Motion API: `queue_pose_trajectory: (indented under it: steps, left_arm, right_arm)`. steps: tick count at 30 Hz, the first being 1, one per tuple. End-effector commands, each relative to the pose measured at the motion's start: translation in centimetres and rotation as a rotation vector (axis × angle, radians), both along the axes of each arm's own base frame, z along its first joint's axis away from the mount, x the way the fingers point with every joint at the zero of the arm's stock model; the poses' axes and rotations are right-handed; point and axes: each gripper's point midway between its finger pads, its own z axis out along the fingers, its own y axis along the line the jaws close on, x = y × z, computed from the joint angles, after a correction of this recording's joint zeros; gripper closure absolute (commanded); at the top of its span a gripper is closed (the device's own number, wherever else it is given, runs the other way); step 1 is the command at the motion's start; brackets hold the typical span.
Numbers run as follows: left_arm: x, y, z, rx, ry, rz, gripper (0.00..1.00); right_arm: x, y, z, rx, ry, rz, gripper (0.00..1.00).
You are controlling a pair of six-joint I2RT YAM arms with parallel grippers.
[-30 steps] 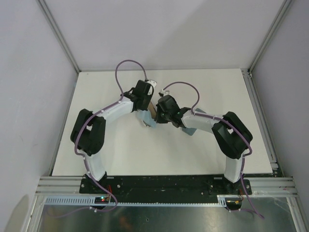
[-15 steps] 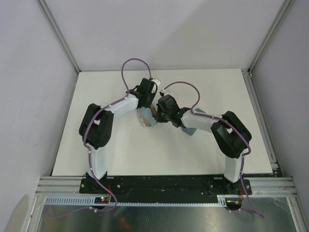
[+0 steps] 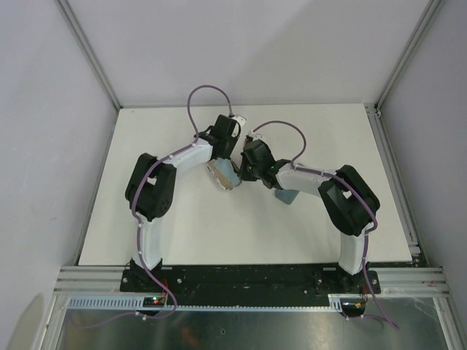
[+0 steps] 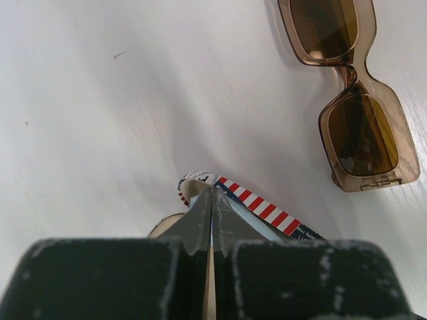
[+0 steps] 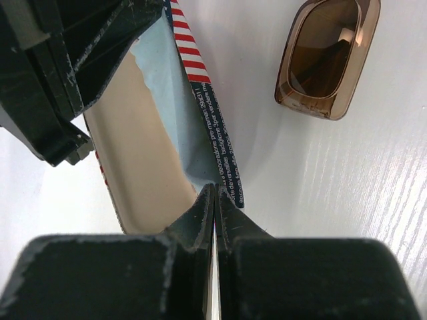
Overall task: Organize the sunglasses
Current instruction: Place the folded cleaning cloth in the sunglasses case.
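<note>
The brown-amber sunglasses [image 4: 353, 100] lie flat on the white table, lenses up, just beyond the grippers. One of their lenses also shows in the right wrist view [image 5: 327, 57]. The white-framed pair is out of view. A grey-blue case [image 3: 222, 175] with a red-and-white striped rim [image 5: 190, 60] and cream inside is held mouth open between the arms. My left gripper [image 4: 212, 197] is shut on one edge of its rim. My right gripper [image 5: 215, 193] is shut on the other end of the same edge. A light blue layer [image 5: 167, 100] lies inside the case.
A second grey-blue object [image 3: 286, 197] lies partly under the right forearm. The white table [image 3: 160, 226] has metal rails along its sides and grey walls behind. The two wrists are close together at the table's middle back.
The left arm's elbow has swung right and toward the back. The case has shifted a little toward the back between the two grippers. Both grippers stay shut on it.
</note>
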Motion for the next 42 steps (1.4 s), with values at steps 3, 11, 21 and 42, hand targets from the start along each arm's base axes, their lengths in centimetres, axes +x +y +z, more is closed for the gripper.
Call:
queue_pose_trajectory:
  steps: [3,11,21,42]
  left_arm:
    - [1.8,-0.4,1.5,-0.015,-0.058,-0.012,1.0]
    - [1.9,-0.4,1.1,-0.01,-0.053,-0.007,1.0]
    - [2.1,-0.6,0.8,-0.017,-0.048,-0.003,1.0]
    - [2.4,-1.2,2.3,-0.047,-0.073,-0.006,1.0]
  right_arm:
    - [1.8,0.9,2.2,0.047,-0.058,-0.016,1.0]
    - [2.3,0.8,2.6,0.039,-0.068,-0.023,1.0]
    - [2.0,-0.4,1.7,-0.013,-0.039,-0.045,0.86]
    - [0.9,0.8,3.0,0.013,-0.05,0.023,0.52]
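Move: The left gripper, shut on the far end of the cloth, is at the far end of the open sunglasses case; the case's middle lies about 7 cm back, 2 cm left and 3 cm below. From the right gripper, shut on the near corner of the cloth, that middle is some 3 cm ahead, 5 cm left and 2 cm lower. The brown sunglasses lie about 12 cm ahead and 3 cm right of the right gripper, the blue-grey case roughly 6 cm back and 17 cm right. Let the right gripper go of the cloth's near corner at the near end of the case: ease up and forward about 1 cm with the fingers shut, then open them nearly halfway, almost in place. Meanwhile press the left gripper, still shut on the far end, about 1.5 cm down into the case and hold there. ##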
